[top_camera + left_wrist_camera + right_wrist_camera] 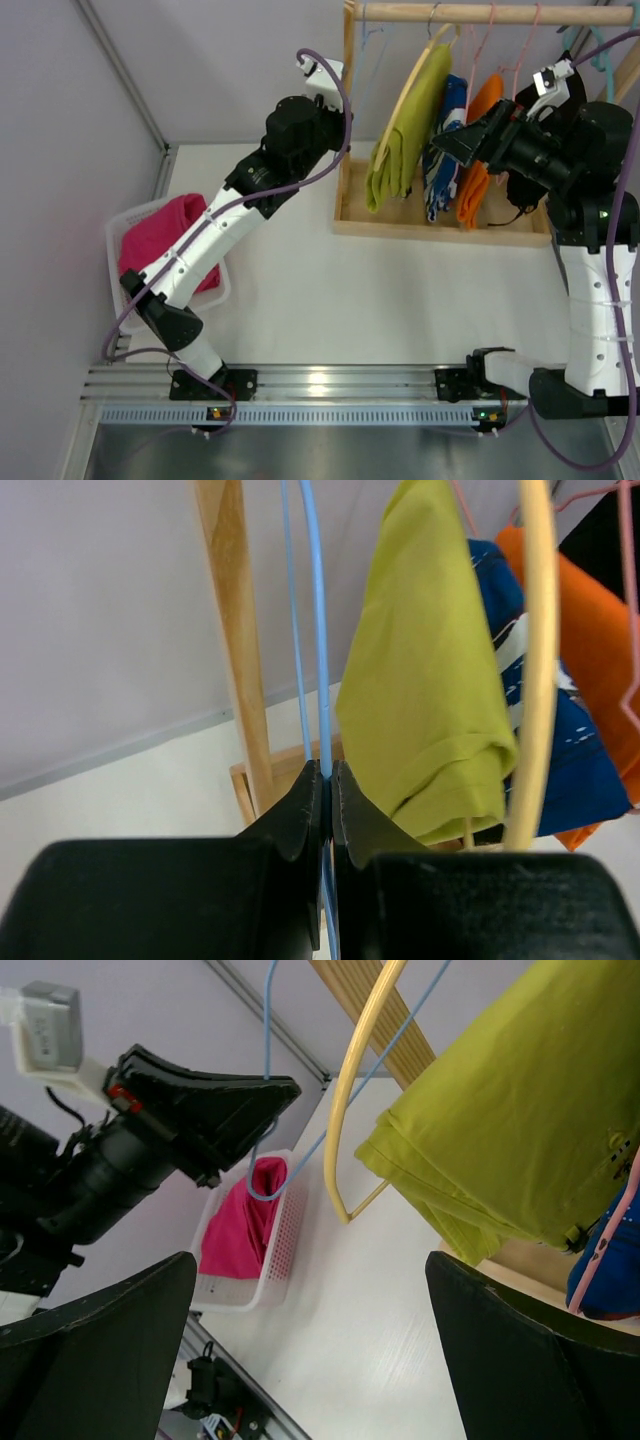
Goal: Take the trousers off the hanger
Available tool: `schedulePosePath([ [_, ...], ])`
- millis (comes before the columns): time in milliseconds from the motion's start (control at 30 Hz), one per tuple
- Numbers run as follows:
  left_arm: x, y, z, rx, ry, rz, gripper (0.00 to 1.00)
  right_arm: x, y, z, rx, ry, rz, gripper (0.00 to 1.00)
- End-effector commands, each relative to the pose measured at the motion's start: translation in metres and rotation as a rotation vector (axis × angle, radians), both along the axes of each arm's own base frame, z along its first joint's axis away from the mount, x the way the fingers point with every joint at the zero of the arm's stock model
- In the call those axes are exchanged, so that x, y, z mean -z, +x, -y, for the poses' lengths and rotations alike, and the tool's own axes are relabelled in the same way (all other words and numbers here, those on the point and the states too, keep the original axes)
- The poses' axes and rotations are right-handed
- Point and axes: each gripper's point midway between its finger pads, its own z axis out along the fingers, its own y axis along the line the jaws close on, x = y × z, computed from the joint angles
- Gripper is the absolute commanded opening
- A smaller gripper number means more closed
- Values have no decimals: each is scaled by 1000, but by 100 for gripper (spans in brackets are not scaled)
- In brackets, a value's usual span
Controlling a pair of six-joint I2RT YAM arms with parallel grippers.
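Note:
Lime yellow-green trousers hang folded over a pale yellow hanger on the rack; the left wrist view shows them too. A second pair of trousers, magenta-pink, lies in a white basket at the left. My left gripper is shut on the wire of a bare light-blue hanger beside the rack's left post. My right gripper stands wide open with nothing between its fingers. It faces the lime trousers from their right, and in the top view it is apart from them.
The wooden rack has a top rod, a left post and a base frame. A blue patterned garment and an orange one hang right of the lime pair. An aluminium rail runs along the near edge.

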Motion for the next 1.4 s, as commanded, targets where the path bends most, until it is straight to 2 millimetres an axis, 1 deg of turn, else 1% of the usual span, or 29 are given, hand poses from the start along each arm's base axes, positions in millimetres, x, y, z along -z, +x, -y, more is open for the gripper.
schedulePosePath([
  [0,-24,7,-5,-3,-91,19,0,-17,-13,2,-7,-7,72,99],
  [100,-13,17,-6,-15,-105,-17,0,-15,-14,3,-6,-10,72,99],
  [133,-6,22,-4,-19,-103,-39,0,-12,-13,2,-9,-10,65,99],
  [167,-6,24,-6,-27,-106,-42,0,-11,-13,2,-8,-9,62,99],
  [300,9,32,-8,-37,-114,-86,0,-9,-14,2,-7,-8,63,99],
  [367,10,32,-7,-30,-109,-90,0,-10,-15,2,-8,-9,70,99],
  [400,11,29,-5,-10,-112,-93,0,-11,-15,2,-8,-8,73,99],
  [467,5,24,-5,6,-122,-88,10,-11,-16,2,-7,-8,79,99],
  [533,-3,18,-7,18,-134,-79,23,-10,-15,3,-6,-10,77,99],
  [567,-5,16,-7,19,-140,-77,36,-11,-14,3,0,-10,80,99],
  [600,-9,14,-10,18,-146,-71,39,-10,-13,3,0,-10,79,99],
  [633,-14,10,-13,21,-154,-64,48,-12,-13,3,0,-10,86,100],
  [733,-27,-2,-20,34,-172,-46,53,-14,-11,4,10,-4,90,99],
  [767,-30,-5,-22,36,-179,-43,58,-14,-9,5,14,-3,90,99],
  [800,-32,-8,-24,36,-184,-38,59,-14,-10,5,16,-2,90,99],
  [833,-39,-15,-29,43,-199,-24,60,-14,-9,5,21,-3,89,100],
  [867,-44,-20,-32,49,-211,-11,64,-14,-8,6,30,-4,89,99],
  [900,-59,-33,-41,58,-245,19,70,-14,-8,7,34,-4,90,99],
  [933,-57,-35,-40,72,-262,40,73,-13,-7,8,39,-4,87,99],
  [967,-63,-43,-43,93,-275,64,75,-13,-5,10,54,-5,89,99],
  [1000,-79,-57,-53,103,-308,109,78,-10,-3,10,59,-4,84,99],
  [1033,-75,-58,-56,92,-311,112,79,-12,-1,11,72,6,90,99],
  [1067,-81,-66,-65,86,-320,125,80,-12,0,12,79,13,90,99],
  [1100,-78,-68,-67,80,-313,120,80,-7,2,12,83,22,77,99],
  [1133,-78,-70,-71,74,-304,119,80,-10,5,12,93,43,87,99],
  [1200,-64,-75,-82,52,-258,106,80,-5,12,13,108,65,72,99],
  [1267,-56,-78,-92,27,-222,117,80,-10,19,13,117,103,82,99],
  [1300,-47,-80,-100,3,-208,111,80,-9,22,12,114,113,80,99],
  [1367,-37,-79,-113,-28,-190,107,81,-9,31,9,107,142,73,100],
])
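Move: The empty blue hanger is already in the left fingers, gripped near its lower near corner; its place on the rod lies about 14 cm ahead, 2 cm right and some 12 cm above that hand. The rack's left post stands about 13 cm ahead of the hand, level with it sideways; the green trousers hang some 7 cm ahead and 10 cm right. From the right hand, that place on the rod is roughly 16 cm ahead, 16 cm left and 11 cm up. The blue hanger is carried about 3 cm forward and 3 cm down by the left hand to settle its hook on the rod, and held there until the fingers open wide and let go. The left hand then draws back roughly 12 cm, going left and up as well, away from the rack. The open right hand mostly waits, then edges some 3 cm forward and 2 cm down. ##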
